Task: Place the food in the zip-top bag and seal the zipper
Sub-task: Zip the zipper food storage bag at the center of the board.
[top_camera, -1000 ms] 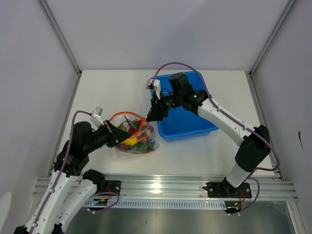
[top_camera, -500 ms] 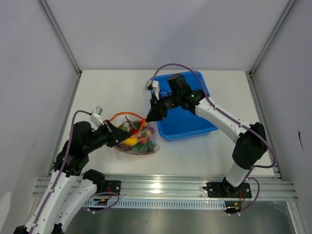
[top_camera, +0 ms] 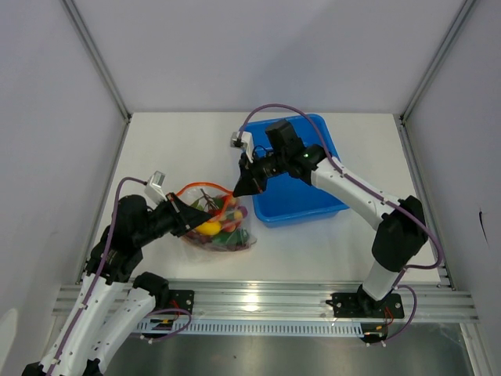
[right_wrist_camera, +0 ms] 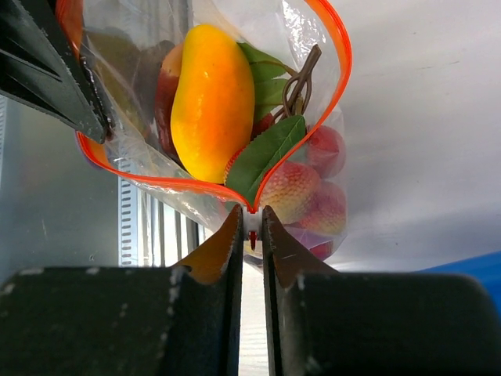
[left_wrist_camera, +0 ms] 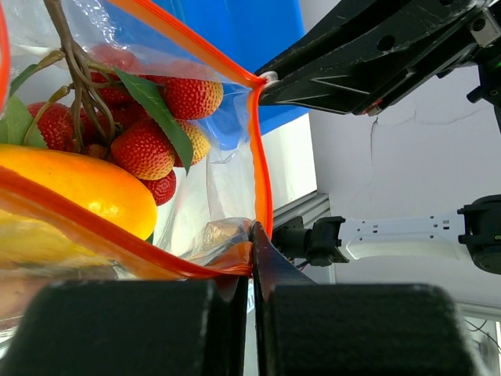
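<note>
The zip-top bag (top_camera: pixel 219 227) is held up between both arms, mouth gaping. Inside it are an orange-yellow piece (right_wrist_camera: pixel 211 102), small red fruits (left_wrist_camera: pixel 156 145) on a stem, and a green leaf (right_wrist_camera: pixel 266 157). The zipper (left_wrist_camera: pixel 262 157), an orange-red strip, rings the mouth. My left gripper (left_wrist_camera: pixel 252 235) is shut on the strip at the bag's left end (top_camera: pixel 185 216). My right gripper (right_wrist_camera: pixel 250 215) is pinched on the small white slider at the zipper's other end (top_camera: pixel 235 190). The rest of the food shows through the clear plastic.
A blue plastic bin (top_camera: pixel 313 196) stands right of the bag, under my right arm. The metal rail (top_camera: pixel 258 298) runs along the table's near edge. Grey walls close in left, right and back.
My right gripper's jaws have closed onto the zipper's end, and that arm has shifted slightly left. The left gripper and the bag have stayed put.
</note>
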You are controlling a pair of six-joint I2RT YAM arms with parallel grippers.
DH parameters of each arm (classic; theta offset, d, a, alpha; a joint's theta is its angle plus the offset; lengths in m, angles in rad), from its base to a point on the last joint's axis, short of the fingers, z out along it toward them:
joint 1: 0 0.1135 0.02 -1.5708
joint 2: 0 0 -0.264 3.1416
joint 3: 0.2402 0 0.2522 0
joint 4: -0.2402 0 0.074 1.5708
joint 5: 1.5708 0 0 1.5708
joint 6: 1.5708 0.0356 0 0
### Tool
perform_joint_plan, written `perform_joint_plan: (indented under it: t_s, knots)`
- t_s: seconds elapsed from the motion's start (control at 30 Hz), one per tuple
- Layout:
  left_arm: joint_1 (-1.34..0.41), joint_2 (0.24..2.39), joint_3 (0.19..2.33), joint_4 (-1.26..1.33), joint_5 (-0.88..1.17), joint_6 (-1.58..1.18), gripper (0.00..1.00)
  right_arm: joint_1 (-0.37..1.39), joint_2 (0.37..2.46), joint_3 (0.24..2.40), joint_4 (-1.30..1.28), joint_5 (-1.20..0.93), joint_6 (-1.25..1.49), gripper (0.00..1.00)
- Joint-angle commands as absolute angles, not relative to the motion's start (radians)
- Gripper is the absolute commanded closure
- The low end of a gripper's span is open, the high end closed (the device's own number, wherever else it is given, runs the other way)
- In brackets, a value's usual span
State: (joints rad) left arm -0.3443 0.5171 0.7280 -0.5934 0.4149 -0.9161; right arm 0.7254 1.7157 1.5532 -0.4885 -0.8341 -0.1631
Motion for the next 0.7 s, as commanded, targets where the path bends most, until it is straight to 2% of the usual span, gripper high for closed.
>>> perform_joint_plan:
  t_s: [0.0, 0.17, 0.37, 0.47, 0.57, 0.6, 0.67]
  knots:
    - [-0.336, 0.512, 0.767, -0.558, 0.434, -0.899, 0.99, 0.736, 1.729, 1.569, -0.469, -0.824, -0.181, 1.00]
    - [-0.336, 0.509, 0.761, -0.572, 0.414, -0.871, 0.99, 0.750, 1.704, 1.574, -0.486, -0.821, -0.160, 1.00]
    - [-0.336, 0.491, 0.797, -0.626, 0.292, -0.734, 0.99, 0.795, 1.605, 1.548, -0.479, -0.716, -0.092, 1.00]
    - [-0.337, 0.495, 0.831, -0.644, 0.239, -0.652, 0.96, 0.810, 1.592, 1.563, -0.501, -0.716, -0.080, 1.00]
    - [-0.336, 0.494, 0.873, -0.660, 0.190, -0.605, 0.86, 0.828, 1.594, 1.589, -0.546, -0.690, -0.086, 1.00]
    - [-0.336, 0.489, 0.885, -0.658, 0.186, -0.595, 0.76, 0.831, 1.589, 1.592, -0.560, -0.681, -0.087, 1.00]
    - [-0.336, 0.486, 0.894, -0.643, 0.184, -0.572, 0.68, 0.833, 1.582, 1.591, -0.563, -0.669, -0.087, 1.00]
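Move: The white zipper slider, in the right fingertips, lies about 6 cm ahead of the left hand and 6 cm to its right, at roughly its height; the left hand pinches the near orange rim. The zipper's other corner is some 14 cm left of the right hand and 1 cm ahead. The mango sits about 3 cm left of the left hand, 1 cm ahead and 6 cm below; the blue bin's middle is around 18 cm right of the right hand, 6 cm ahead and 17 cm lower. The bag's near rim comes free as the left fingers, shut at first, open about a third while that hand draws some 3.5 cm left, away from the slider, rising late and tipping up and rolling through roughly 20 degrees. The right hand keeps its pinch at the slider, dips slightly, then pulls it back about 3.5 cm and up. ##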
